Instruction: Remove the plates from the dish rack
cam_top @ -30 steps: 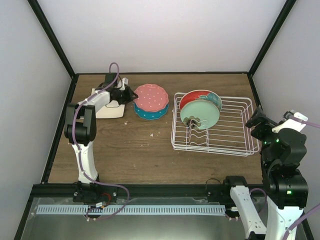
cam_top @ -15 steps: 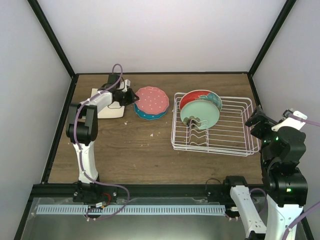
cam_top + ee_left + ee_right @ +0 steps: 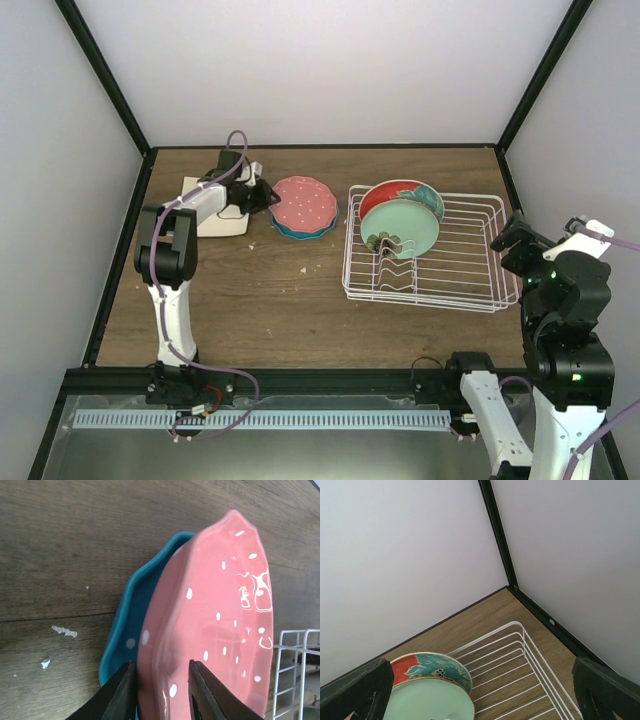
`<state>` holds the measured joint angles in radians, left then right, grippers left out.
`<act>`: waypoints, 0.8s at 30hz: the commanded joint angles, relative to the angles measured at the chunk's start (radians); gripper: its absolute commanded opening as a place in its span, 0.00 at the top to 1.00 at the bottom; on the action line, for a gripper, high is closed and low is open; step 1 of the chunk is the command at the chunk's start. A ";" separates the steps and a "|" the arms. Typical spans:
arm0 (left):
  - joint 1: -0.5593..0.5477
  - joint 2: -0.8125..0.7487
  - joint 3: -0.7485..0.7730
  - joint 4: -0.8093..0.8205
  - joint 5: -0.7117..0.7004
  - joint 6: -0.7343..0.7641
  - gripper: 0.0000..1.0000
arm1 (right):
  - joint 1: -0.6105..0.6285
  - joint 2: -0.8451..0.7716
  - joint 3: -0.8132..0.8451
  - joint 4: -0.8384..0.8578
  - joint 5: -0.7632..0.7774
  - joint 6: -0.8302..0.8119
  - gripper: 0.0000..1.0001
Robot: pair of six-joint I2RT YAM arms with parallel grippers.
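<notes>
The pink polka-dot plate [image 3: 305,200] lies on the blue polka-dot plate [image 3: 293,229], left of the dish rack [image 3: 470,290]. My left gripper [image 3: 263,192] is partly open around the pink plate's left rim [image 3: 215,605], one finger under it and one on top; the blue plate [image 3: 132,615] shows beneath. The beige square plate [image 3: 213,222] lies under the left arm. The red-and-teal plate [image 3: 398,190] and the mint green plate [image 3: 408,226] stand in the rack's left end. My right gripper [image 3: 512,240] is open and empty, raised by the rack's right end [image 3: 520,645].
A small dark object [image 3: 384,243] sits among the rack's dividers in front of the mint plate; I cannot tell what it is. Black frame posts [image 3: 545,70] and white walls close in the table. Crumbs [image 3: 64,631] lie on the wood.
My left gripper has shifted slightly down with the pink plate, which now sits lower over the blue plate. The right arm has barely moved.
</notes>
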<state>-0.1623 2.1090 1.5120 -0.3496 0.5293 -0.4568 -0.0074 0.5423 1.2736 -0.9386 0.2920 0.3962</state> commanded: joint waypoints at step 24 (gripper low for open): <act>-0.012 -0.142 0.233 -0.057 -0.255 0.158 0.03 | 0.012 -0.018 -0.013 -0.004 0.018 -0.018 0.00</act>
<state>-0.1692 2.0808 1.5871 -0.4816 0.2939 -0.3725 -0.0074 0.5415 1.2556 -0.9356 0.2920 0.3817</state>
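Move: Just right of the left hand, whose fingers still straddle the pink plate's left rim, lies that plate, its middle about 8 cm to the right, 1 cm back and 2 cm lower. The blue plate sits directly under it, its middle about 2 cm back, 8 cm to the right and 3 cm down; the cream plate lies some 14 cm to the left and 2 cm back. From the right hand, the pink plate is about 31 cm ahead, 39 cm left and 36 cm below. Opening wide around the pink plate's left rim, the left hand first eases down about 1 cm over the blue plate, then backs off to the left by some 3 cm. It finishes by lifting about 2.5 cm and drifting slightly forward, clear of the rim, while the wrist rolls some 15 degrees so the fingers point more steeply down. ##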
